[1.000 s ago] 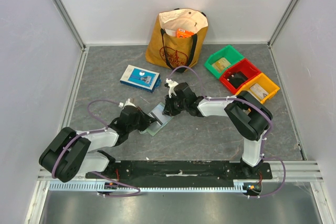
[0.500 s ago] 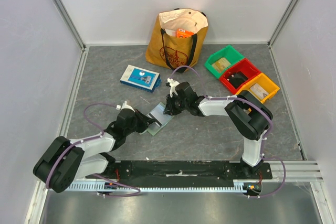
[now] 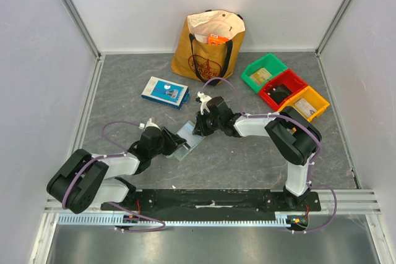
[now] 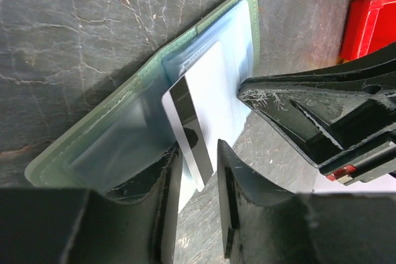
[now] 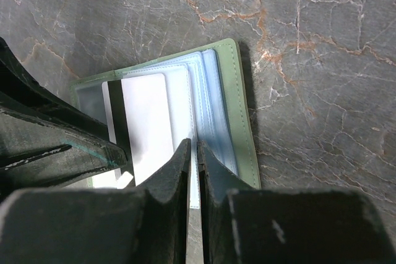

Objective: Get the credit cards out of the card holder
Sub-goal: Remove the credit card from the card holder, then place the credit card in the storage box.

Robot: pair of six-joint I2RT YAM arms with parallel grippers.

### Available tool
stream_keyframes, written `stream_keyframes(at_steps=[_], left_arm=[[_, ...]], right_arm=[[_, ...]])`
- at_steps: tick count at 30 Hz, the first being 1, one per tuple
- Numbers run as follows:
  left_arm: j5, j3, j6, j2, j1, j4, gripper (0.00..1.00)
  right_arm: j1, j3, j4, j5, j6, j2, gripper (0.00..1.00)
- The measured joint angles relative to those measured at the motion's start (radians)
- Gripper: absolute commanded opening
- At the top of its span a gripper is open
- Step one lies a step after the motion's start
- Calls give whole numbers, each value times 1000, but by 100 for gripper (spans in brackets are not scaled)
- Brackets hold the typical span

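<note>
The pale green card holder (image 3: 187, 135) lies open on the table between both grippers, its clear pockets up (image 4: 117, 140) (image 5: 238, 109). A white card with a black stripe (image 4: 204, 103) (image 5: 145, 122) sticks partly out of a pocket. My left gripper (image 3: 175, 142) (image 4: 198, 153) is open, with the card's free corner between its jaws. My right gripper (image 3: 199, 129) (image 5: 193, 146) is shut on the edge of a clear inner pocket of the holder. No other card shows clearly.
A blue-and-white flat box (image 3: 165, 91) lies behind the holder to the left. A yellow tote bag (image 3: 207, 44) stands at the back. Green (image 3: 264, 72), red (image 3: 283, 88) and yellow (image 3: 304, 103) bins sit at the right.
My left arm swung back and then forward again, its gripper staying at the holder's near edge. The right arm has held still on the holder.
</note>
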State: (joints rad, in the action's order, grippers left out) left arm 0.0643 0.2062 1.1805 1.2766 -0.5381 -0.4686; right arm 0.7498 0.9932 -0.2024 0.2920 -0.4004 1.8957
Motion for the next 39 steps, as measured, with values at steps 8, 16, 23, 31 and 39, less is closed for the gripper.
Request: stream_keyframes(at_steps=[8,16,23,31,39], left_arm=[[2,-2,26,-3,0,-9,2],[-16,-41,31,-241,0,172,2],[-36,-46,23,-523,0,423,2],[-36,-39,-62,-786,0,565,2],[1,-25,-136,-873,0,528,2]], right_arm=[[0,0,0,0,0,0,14],[-2,-1,0,0,-1,0,14],[-2,-1,6,2,-8,-7,29],[-8,-50,68,-19,-29,-155,66],[-9,-140,5,22,-73,-446,86]])
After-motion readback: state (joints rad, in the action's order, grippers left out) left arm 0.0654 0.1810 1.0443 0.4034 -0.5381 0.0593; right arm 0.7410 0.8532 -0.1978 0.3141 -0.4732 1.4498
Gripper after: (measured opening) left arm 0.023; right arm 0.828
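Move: The credit card lies half drawn from its pocket, its middle about 3 cm ahead of the left hand, 2 cm to its right and 1 cm below, with the near striped edge already between the open fingertips. The card holder's middle is some 2 cm ahead and 1 cm right of that hand. The blue box stands about 18 cm ahead and 6 cm left. From the right hand, the card lies roughly 3 cm back, 3 cm left and 1 cm lower. The credit card's striped edge is pinched as the left fingers close on it, then the hand draws it back and left by some 5 cm and lifts it about 10 cm, the fingers tipping up some 20 degrees towards the end. The right hand stays on the holder's far side until the pull is well under way, then comes off, rising about 14 cm while its fingers spread wide. ##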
